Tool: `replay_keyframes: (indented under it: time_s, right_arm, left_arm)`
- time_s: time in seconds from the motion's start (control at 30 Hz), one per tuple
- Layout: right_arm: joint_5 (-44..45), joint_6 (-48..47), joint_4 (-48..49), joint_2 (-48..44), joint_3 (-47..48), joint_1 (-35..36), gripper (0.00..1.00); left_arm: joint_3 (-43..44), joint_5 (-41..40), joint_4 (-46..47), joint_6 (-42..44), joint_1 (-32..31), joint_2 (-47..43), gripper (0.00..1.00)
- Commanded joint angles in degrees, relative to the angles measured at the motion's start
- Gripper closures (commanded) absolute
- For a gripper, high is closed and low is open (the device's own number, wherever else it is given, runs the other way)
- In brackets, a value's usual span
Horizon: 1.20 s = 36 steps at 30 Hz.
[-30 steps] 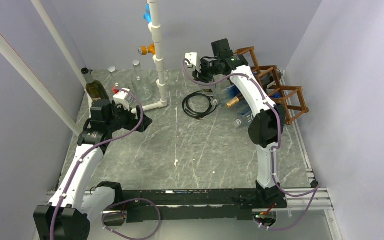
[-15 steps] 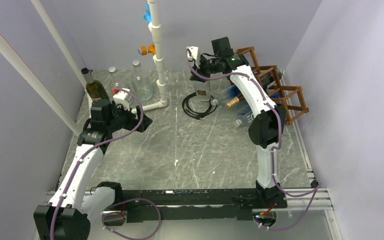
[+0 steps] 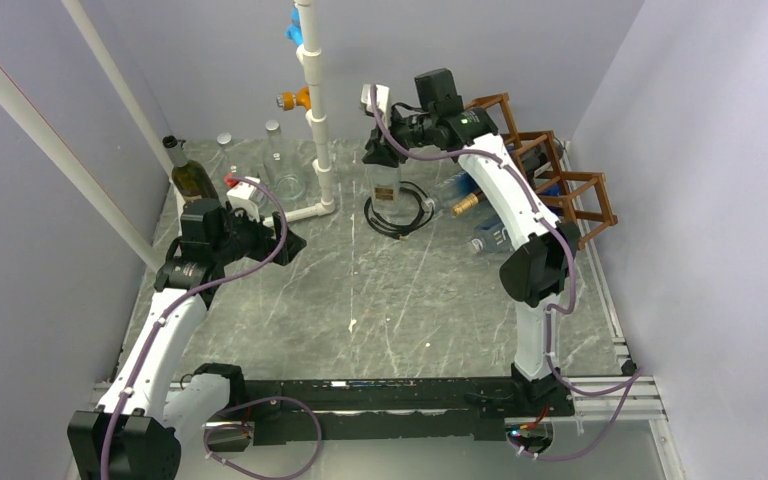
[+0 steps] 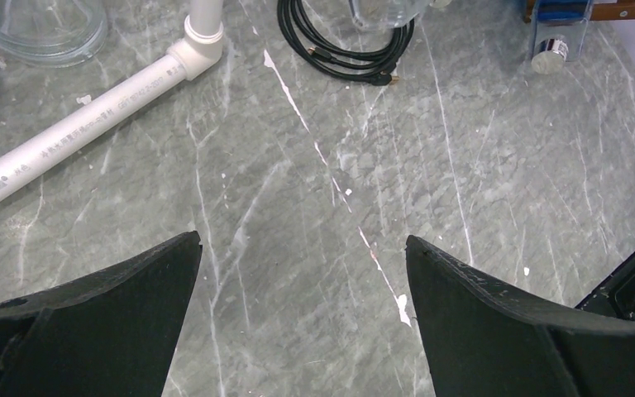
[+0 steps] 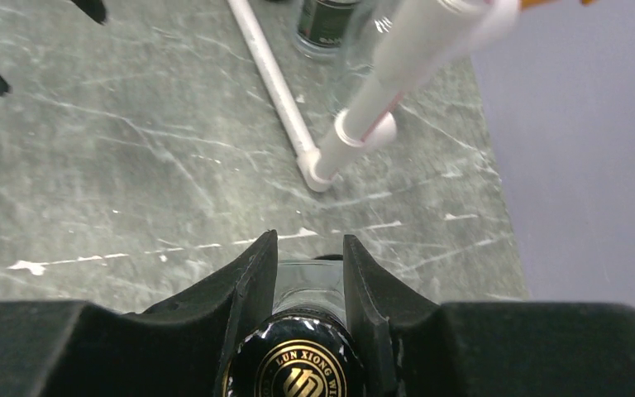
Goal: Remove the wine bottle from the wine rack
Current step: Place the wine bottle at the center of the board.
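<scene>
The wine bottle (image 3: 384, 186) is clear glass with a pale label and a black cap bearing a gold logo (image 5: 301, 368). It hangs upright over the table at the back middle, left of the wine rack (image 3: 563, 185). My right gripper (image 3: 380, 152) is shut on its neck, and in the right wrist view the fingers (image 5: 252, 277) press the glass neck on both sides just below the cap. Three more bottles (image 3: 467, 200) lie in the reddish-brown rack by the right wall. My left gripper (image 3: 282, 243) hovers open over bare table on the left, holding nothing (image 4: 302, 241).
A coiled black cable (image 3: 400, 212) lies under the hanging bottle. A white pipe stand (image 3: 316, 110) rises at the back middle, with its foot pipe (image 4: 91, 116) along the table. A dark bottle (image 3: 191, 178) and clear glass bottles (image 3: 284, 182) stand at the back left.
My right gripper has carried the bottle leftward, away from the rack, to above the cable coil. The left arm has not moved.
</scene>
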Motion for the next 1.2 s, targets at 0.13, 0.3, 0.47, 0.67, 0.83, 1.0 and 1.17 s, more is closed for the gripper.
replay_keyframes:
  time_s: [0.13, 0.3, 0.47, 0.67, 0.83, 1.0, 1.17]
  right_arm:
    - [-5.31, 3.3, 5.13, -6.84, -0.25, 3.87, 1.0]
    - [-6.03, 3.63, 4.2, -7.27, -1.47, 5.55, 1.0]
    - [-7.27, 3.93, 3.48, -7.59, -3.21, 7.0, 1.0]
    - [-8.88, 5.34, 2.97, -7.42, -4.71, 8.25, 1.0]
    - [-8.71, 5.9, 2.81, -8.11, -6.05, 8.96, 1.0]
    - [-8.92, 7.17, 4.38, -9.13, -8.84, 9.6, 1.0]
    - [-8.26, 7.36, 5.01, -9.6, -10.87, 11.19, 1.0]
  left_arm:
    - [1.47, 3.8, 2.51, 1.29, 0.24, -2.14, 0.01]
    - [0.85, 4.72, 3.49, 1.13, 0.17, -2.94, 0.01]
    - [0.35, 5.77, 4.13, 0.62, 0.16, -3.4, 0.0]
    - [-0.87, 4.8, 4.5, -0.74, 0.16, -5.42, 0.0]
    - [-3.71, 3.87, 5.03, -3.92, 0.16, -8.96, 0.0]
    - [-5.72, 2.82, 3.4, -6.72, 0.16, -13.03, 0.0]
    - [-7.01, 3.19, 2.54, -8.92, 0.16, -16.74, 0.0]
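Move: The wine bottle already hangs by its neck in the right gripper. Its goal, the centre of the board, is about 16 cm back, 5 cm left and 29 cm below that hand. Near the board, the black cable coil lies roughly 4 cm ahead and 3 cm right of the hand, the white pipe elbow some 4 cm ahead and 13 cm left. From the left hand the goal lies level, about 13 cm right and 20 cm below. Keep the right gripper pinched on the wine bottle's neck and carry it back from above the cable coil towards the centre of the board, about 10 cm back and 6 cm left, sinking some 4 cm mostly in the later part. Turn the wrist about 15 degrees on the way, swinging the bottle's base towards the robot. Ease the open left gripper slightly up, then back about 4 cm. ##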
